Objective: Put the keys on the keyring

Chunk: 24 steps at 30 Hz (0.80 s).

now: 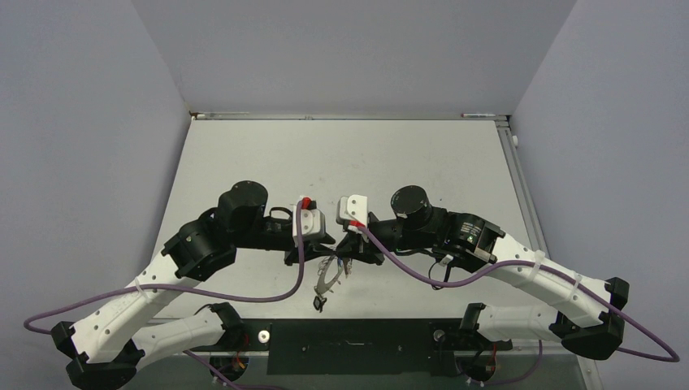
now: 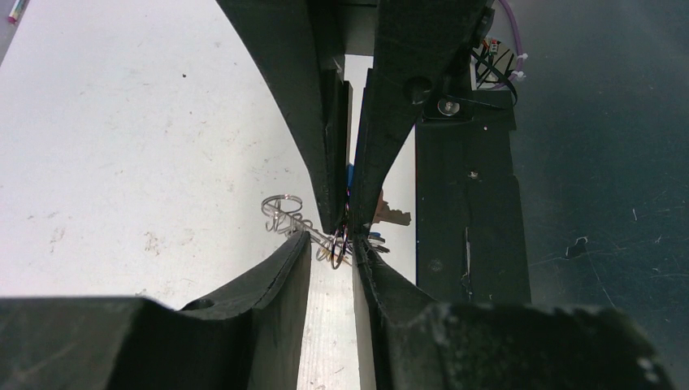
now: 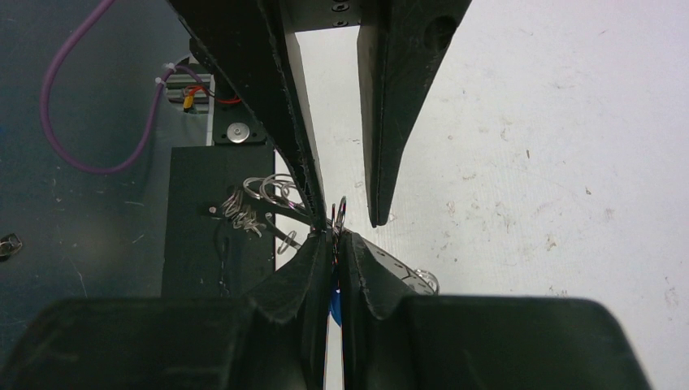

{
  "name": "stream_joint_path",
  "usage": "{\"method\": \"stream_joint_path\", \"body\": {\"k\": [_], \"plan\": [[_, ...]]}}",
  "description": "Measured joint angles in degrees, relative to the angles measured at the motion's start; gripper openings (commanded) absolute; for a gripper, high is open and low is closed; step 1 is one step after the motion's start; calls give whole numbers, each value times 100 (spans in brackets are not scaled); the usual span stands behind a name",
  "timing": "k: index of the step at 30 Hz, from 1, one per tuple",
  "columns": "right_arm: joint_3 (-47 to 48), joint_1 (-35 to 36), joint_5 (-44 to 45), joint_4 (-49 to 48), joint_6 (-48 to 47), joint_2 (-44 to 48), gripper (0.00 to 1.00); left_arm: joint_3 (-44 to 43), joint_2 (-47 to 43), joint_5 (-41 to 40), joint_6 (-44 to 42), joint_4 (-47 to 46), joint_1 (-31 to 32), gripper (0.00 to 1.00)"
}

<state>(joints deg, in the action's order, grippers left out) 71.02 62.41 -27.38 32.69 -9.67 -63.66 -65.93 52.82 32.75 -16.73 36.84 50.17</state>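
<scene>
My right gripper point(image 1: 351, 245) point(image 3: 335, 237) is shut on a blue-headed key point(image 3: 333, 305), and a small split ring point(image 3: 340, 213) stands edge-on just past its tips. My left gripper point(image 1: 329, 244) point(image 2: 333, 242) faces it tip to tip with its fingers apart, straddling that small ring point(image 2: 337, 244). The keyring point(image 1: 327, 276), a flat, curved grey metal band with small wire rings along it, hangs below the two grippers. It shows beside my left fingertip in the left wrist view point(image 2: 282, 213) and behind the left finger in the right wrist view point(image 3: 268, 190). Another key point(image 1: 318, 304) hangs from the keyring.
The black base plate point(image 1: 349, 341) runs along the near edge. Purple cables point(image 1: 244, 294) loop off both wrists. Grey walls close in the white table point(image 1: 341, 154) on three sides.
</scene>
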Motion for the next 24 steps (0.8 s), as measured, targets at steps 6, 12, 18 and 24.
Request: {"method": "stream_joint_path", "body": {"k": [6,12,18,24], "plan": [[2,0,2,-2,0,-4,5,0,2,4,4,2,17,18],[2,0,17,0,0,-4,5,0,2,31,22,11,55,0],[2,2,35,-15,4,-4,30,278,-225,-33,114,-315,74,0],[-13,31,166,-409,116,131,54,796,-743,-258,278,-885,79,0]]}}
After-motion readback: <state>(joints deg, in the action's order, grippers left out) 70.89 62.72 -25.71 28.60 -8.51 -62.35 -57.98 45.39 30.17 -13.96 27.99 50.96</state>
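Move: The right fingers already hold the small ring, whose free edge sticks out about 1 cm to their left, at their height and straight ahead 0. It sits in the left hand's part-open tips, some 1 cm to that hand's right, level in height and reach. From the left hand, the blue key head hangs about 3 cm below, 2 cm to the right and 1 cm nearer the base, and the black fob about 12 cm below, 3 cm left and 3 cm back. The left hand stays almost in place, easing barely half a centimetre back, and shuts its fingers on the free edge of the small ring while the right hand holds still with its grip kept. Only after that do the right fingers open to about half and leave the ring, the right hand lifting about 2 cm with its tips tilting up some 5 degrees, as the left keeps its pinch, edges about half a centimetre left and tips its fingers up slightly. ##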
